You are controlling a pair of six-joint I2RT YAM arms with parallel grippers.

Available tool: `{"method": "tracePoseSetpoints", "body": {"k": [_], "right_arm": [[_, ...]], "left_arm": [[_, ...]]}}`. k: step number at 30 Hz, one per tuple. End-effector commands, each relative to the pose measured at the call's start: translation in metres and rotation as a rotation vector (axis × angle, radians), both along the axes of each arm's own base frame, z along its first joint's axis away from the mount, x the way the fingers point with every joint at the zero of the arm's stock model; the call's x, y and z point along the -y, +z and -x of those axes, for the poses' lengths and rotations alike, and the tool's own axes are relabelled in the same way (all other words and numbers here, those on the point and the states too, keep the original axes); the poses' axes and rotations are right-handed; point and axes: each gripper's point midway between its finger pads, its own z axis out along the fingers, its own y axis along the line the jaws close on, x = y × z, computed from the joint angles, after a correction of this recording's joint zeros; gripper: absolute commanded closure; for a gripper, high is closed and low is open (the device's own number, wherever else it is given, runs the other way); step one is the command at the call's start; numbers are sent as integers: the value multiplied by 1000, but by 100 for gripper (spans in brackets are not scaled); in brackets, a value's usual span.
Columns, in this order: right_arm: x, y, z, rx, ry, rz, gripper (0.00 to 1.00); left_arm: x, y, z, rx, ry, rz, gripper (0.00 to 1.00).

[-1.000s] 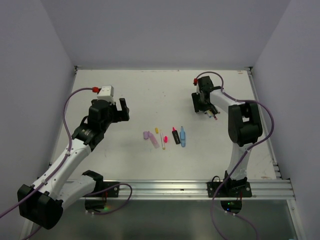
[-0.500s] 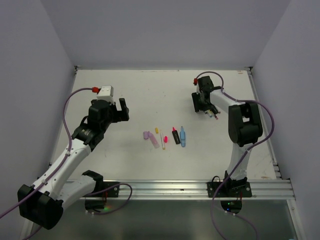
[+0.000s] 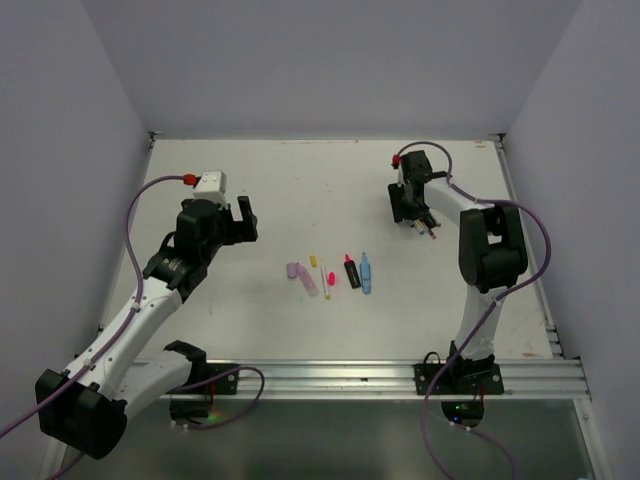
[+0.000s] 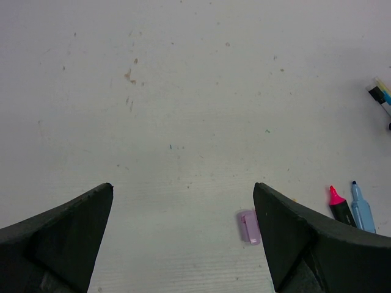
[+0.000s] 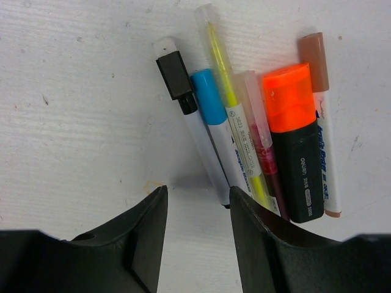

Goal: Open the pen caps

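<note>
A bundle of capped pens [image 5: 244, 134] lies side by side: a white pen with a black cap [image 5: 174, 73], a blue cap [image 5: 208, 97], a clear-capped yellow pen [image 5: 215, 52], a clear-capped red pen [image 5: 255, 113], a black highlighter with an orange cap [image 5: 290, 97] and a brown cap [image 5: 313, 54]. My right gripper [image 5: 198, 190] hangs just left of the bundle [image 3: 428, 225], jaws partly apart, nothing between them. A loose lilac cap [image 4: 247, 227] lies mid-table. My left gripper [image 4: 183, 186] is wide open above bare table, left of it.
Mid-table lie a lilac highlighter [image 3: 308, 283], a small yellow piece [image 3: 313, 261], a pink cap [image 3: 331, 277], a black highlighter with bare pink tip [image 3: 351, 271] and a bare-tipped blue highlighter [image 3: 365, 272]. Grey walls close in three sides of the table [image 3: 300, 190].
My right gripper has shifted slightly to the right and back, closer to the pen bundle. The left arm has not moved.
</note>
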Motion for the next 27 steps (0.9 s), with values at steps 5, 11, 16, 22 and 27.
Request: {"method": "tracePoseSetpoints", "body": {"k": [5, 11, 16, 22, 27], "right_arm": [[-6, 1, -10, 6, 33, -39, 52], [-10, -13, -3, -39, 46, -55, 54], [-11, -23, -4, -56, 40, -64, 58], [-18, -30, 0, -78, 56, -91, 81], [-52, -8, 7, -29, 119, -206, 100]], "left_arm": [[-3, 0, -1, 12, -8, -15, 0], [-3, -1, -1, 11, -9, -15, 0], [-1, -1, -1, 11, -21, -9, 0], [9, 2, -1, 26, -71, 24, 0], [32, 2, -2, 10, -145, 116, 0]]}}
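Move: The black-capped marker lies a couple of centimetres below the right hand, its middle about 5 cm ahead and level with it left to right, its tail slanting back under the right fingertip. The blue-capped marker lies right against it, some 5 cm ahead and 2 cm to the hand's right. The yellow pen is 6 cm ahead and 3 cm right, the orange highlighter 5 cm ahead and 6 cm right. From the left hand the black-capped marker lies about 17 cm ahead, 41 cm right and 19 cm down. The right hand sinks about 1.5 cm with its half-open fingers astride the tail end of the black-capped marker, the right finger going down on the side of the blue-capped marker, then shuts them to pinch the white barrel near its tail while drawing it some 2 cm to the left, away from the row, with a slight roll of the wrist. The left hand, empty and wide open, waits well above the table and only at the very end starts to ease right by about 1.5 cm. ##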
